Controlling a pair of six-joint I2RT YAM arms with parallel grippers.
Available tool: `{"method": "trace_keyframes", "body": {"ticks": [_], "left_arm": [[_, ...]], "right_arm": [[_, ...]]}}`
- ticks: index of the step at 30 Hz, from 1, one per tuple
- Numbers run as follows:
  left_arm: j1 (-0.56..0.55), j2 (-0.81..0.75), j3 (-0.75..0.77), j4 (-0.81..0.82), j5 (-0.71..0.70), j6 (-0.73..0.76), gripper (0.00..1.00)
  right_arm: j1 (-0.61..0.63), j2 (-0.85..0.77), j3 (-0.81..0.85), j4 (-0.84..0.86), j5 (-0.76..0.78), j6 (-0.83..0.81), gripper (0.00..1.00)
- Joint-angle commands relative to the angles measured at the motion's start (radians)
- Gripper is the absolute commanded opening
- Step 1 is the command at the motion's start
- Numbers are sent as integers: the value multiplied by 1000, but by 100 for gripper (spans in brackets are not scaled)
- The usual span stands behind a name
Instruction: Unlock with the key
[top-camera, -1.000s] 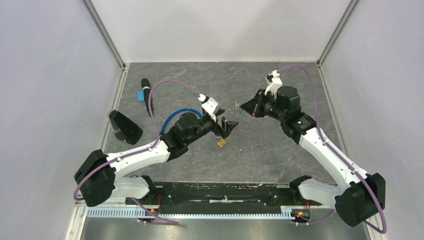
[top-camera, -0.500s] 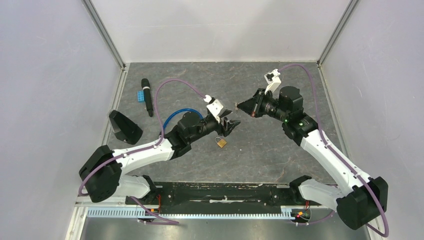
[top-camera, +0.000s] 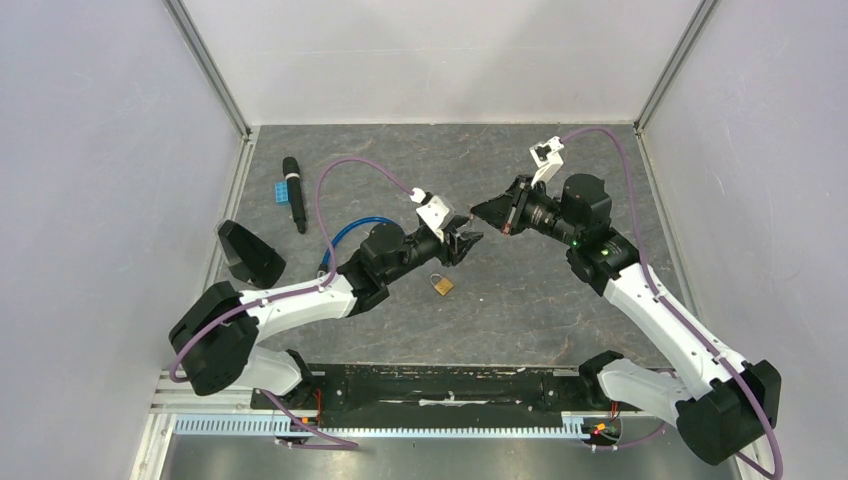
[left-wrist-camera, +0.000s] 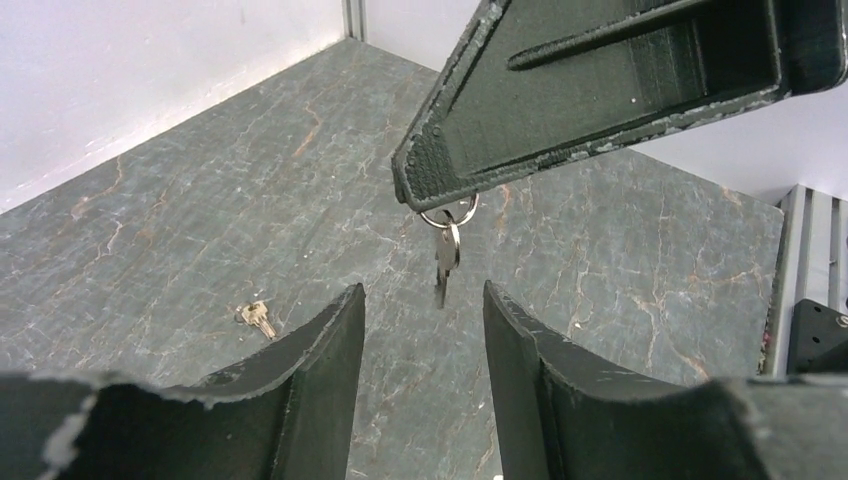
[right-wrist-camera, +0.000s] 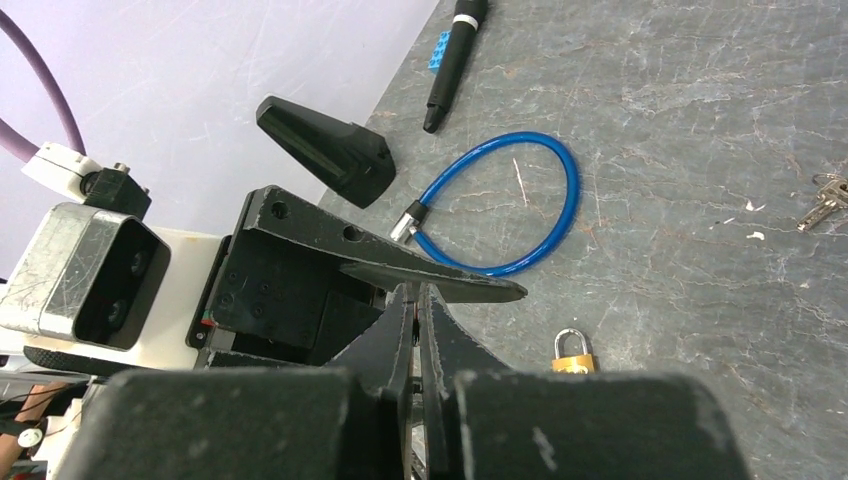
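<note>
The small brass padlock (top-camera: 441, 285) lies flat on the grey table, also seen in the right wrist view as the padlock (right-wrist-camera: 573, 352). My right gripper (top-camera: 474, 212) is shut on a key ring, and a silver key (left-wrist-camera: 447, 257) dangles from it under its black finger (left-wrist-camera: 600, 90). My left gripper (top-camera: 467, 243) is raised above the padlock, just below and left of the right one. In the left wrist view the left gripper (left-wrist-camera: 422, 290) stands open, its jaws partly apart with nothing between them. The key hangs just beyond the tips. The right gripper (right-wrist-camera: 415, 292) shows its jaws pressed together.
A blue cable lock (top-camera: 345, 236) loops beside the left arm. A black marker (top-camera: 293, 193) and a blue brick (top-camera: 283, 190) lie at the back left, a black wedge (top-camera: 250, 255) near the left wall. Loose keys (right-wrist-camera: 825, 205) lie on the table.
My left gripper has moved slightly right toward the hanging key, its jaws narrowing. The right gripper has edged left with the key.
</note>
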Motion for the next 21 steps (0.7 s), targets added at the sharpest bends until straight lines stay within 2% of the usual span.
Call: {"method": "trace_keyframes", "body": {"ticks": [1, 14, 19, 20, 21], "left_arm": [[-6, 7, 43, 100, -27, 19, 51], [-6, 2, 32, 127, -36, 11, 34], [-6, -12, 21, 111, -17, 5, 7], [-6, -17, 18, 102, -13, 5, 2], [-5, -24, 16, 84, -9, 3, 2]], "right_arm": [[7, -24, 2, 42, -13, 12, 0], [17, -17, -15, 47, -12, 22, 0], [17, -17, -23, 36, 10, 13, 0], [17, -17, -21, 26, 20, 7, 0], [17, -17, -20, 20, 28, 0, 0]]}}
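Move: The key hangs from its ring in the right gripper's shut tips, about 2 cm above the left hand's open finger pads and 1 cm to their right. Counted from the left hand, the padlock lies on the table some 7 cm to the left and 7 cm back, the loose keys about 9 cm ahead and 1 cm to the right, both roughly 22 cm below. From the right hand, the key is about 3 cm below and 1 cm to the left. The hanging key is met from below by the left hand, which rises about 1.5 cm with its fingers around the blade, closing gradually and then quickly near the end until they pinch it just under the ring. The right gripper stays shut on the ring, nearly still, and sinks about half a centimetre late on. ##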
